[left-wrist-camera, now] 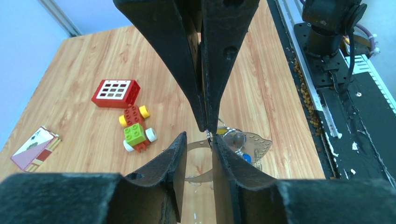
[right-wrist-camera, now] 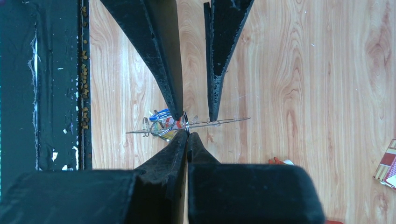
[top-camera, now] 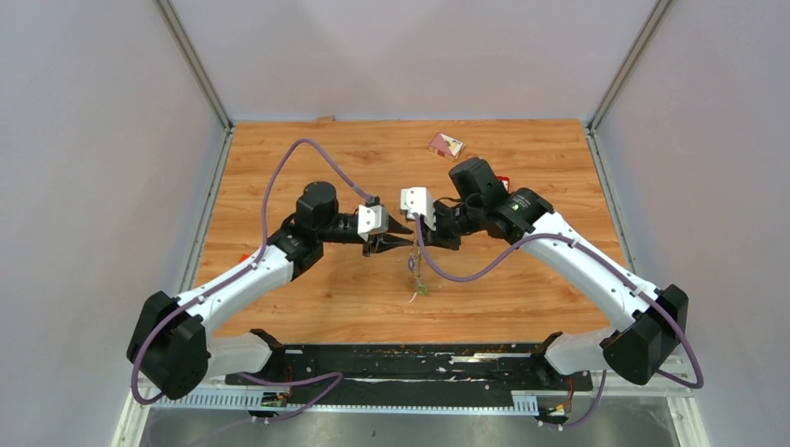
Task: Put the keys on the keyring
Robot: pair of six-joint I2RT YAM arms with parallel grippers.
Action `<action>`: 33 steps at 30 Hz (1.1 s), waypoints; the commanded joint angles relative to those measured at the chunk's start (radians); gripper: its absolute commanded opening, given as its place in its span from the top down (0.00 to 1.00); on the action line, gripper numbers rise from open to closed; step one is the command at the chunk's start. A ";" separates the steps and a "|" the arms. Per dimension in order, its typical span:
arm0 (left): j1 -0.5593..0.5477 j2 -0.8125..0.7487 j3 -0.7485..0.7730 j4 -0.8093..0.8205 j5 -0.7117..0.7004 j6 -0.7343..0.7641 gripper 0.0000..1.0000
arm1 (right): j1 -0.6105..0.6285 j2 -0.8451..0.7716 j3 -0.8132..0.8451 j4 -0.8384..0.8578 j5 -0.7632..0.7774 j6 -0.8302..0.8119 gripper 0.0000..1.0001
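My right gripper [right-wrist-camera: 187, 134] is shut on a thin wire ring at the top of the keyring [left-wrist-camera: 258, 142], a flat grey loop with a bumpy edge that hangs in the air above the wooden table. The right wrist view shows the loop edge-on as a thin line [right-wrist-camera: 229, 121]. The keys [right-wrist-camera: 161, 122] cluster on small rings at one end of it, with blue, red and yellow tags. In the top view the bunch [top-camera: 415, 277] dangles below both grippers. My left gripper [left-wrist-camera: 198, 136] is open, tip to tip with the right gripper [left-wrist-camera: 208, 125], its fingers on either side of the pinched ring.
A red block with a white grid [left-wrist-camera: 115, 92], a green, yellow and red toy car [left-wrist-camera: 135, 129] and a pink card packet [left-wrist-camera: 35, 148] lie on the table far from the grippers. The black base rail [top-camera: 401, 363] runs along the near edge.
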 commanded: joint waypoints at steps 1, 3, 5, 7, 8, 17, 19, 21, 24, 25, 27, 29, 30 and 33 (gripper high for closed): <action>-0.008 0.008 -0.001 0.080 0.001 -0.036 0.69 | 0.006 -0.002 0.041 0.037 -0.015 0.015 1.00; -0.010 0.010 -0.001 0.085 0.003 -0.039 0.72 | 0.006 -0.003 0.036 0.042 -0.018 0.017 1.00; -0.011 0.013 -0.004 0.085 0.006 -0.039 0.73 | 0.006 -0.005 0.033 0.048 -0.020 0.019 1.00; -0.012 0.013 -0.008 0.082 0.009 -0.034 0.73 | 0.006 -0.006 0.031 0.053 -0.019 0.022 1.00; -0.012 0.013 -0.011 0.082 0.009 -0.032 0.72 | 0.006 -0.007 0.030 0.056 -0.019 0.023 1.00; -0.019 0.024 -0.020 0.095 0.008 -0.044 0.72 | 0.006 -0.010 0.013 0.076 -0.024 0.036 1.00; -0.021 0.029 -0.017 0.094 0.010 -0.048 0.75 | 0.006 -0.010 0.012 0.078 -0.026 0.038 1.00; -0.021 0.031 -0.015 0.093 0.009 -0.049 0.78 | 0.007 -0.011 0.011 0.080 -0.025 0.038 1.00; -0.024 0.034 -0.014 0.096 0.011 -0.055 0.86 | 0.006 -0.011 0.008 0.082 -0.026 0.037 1.00; -0.024 0.034 -0.013 0.097 0.012 -0.057 0.87 | 0.006 -0.011 0.007 0.080 -0.025 0.038 1.00; -0.023 0.033 -0.012 0.098 0.011 -0.060 0.91 | 0.006 -0.010 0.004 0.080 -0.024 0.038 1.00; -0.023 0.030 -0.013 0.098 0.013 -0.064 0.96 | 0.006 -0.011 -0.001 0.081 -0.019 0.034 1.00; -0.023 0.027 -0.014 0.099 0.012 -0.064 1.00 | 0.005 -0.013 -0.004 0.083 -0.017 0.032 1.00; -0.022 0.011 -0.023 0.103 0.011 -0.065 1.00 | 0.004 -0.019 -0.019 0.084 -0.003 0.026 1.00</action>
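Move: The keyring's thin wire loop, still held at my right fingertips, lies about 1 cm back, 1 cm right and 1 cm below my half-open left hand; it is right at my right hand point. From my left hand, the bunch of key tags hangs about 3 cm back, 1 cm right and some 7 cm down. The curved metal plate hangs level with me fore and aft, 1 cm right and roughly 6 cm down. With my right hand keeping its shut grip on the wire loop and staying practically still, I ease my left hand down about 1 cm and slightly right, fingers astride the wire. They narrow slowly at first, then shut fully, pinching the wire right beside my right fingertips, with hardly any wrist turn. ##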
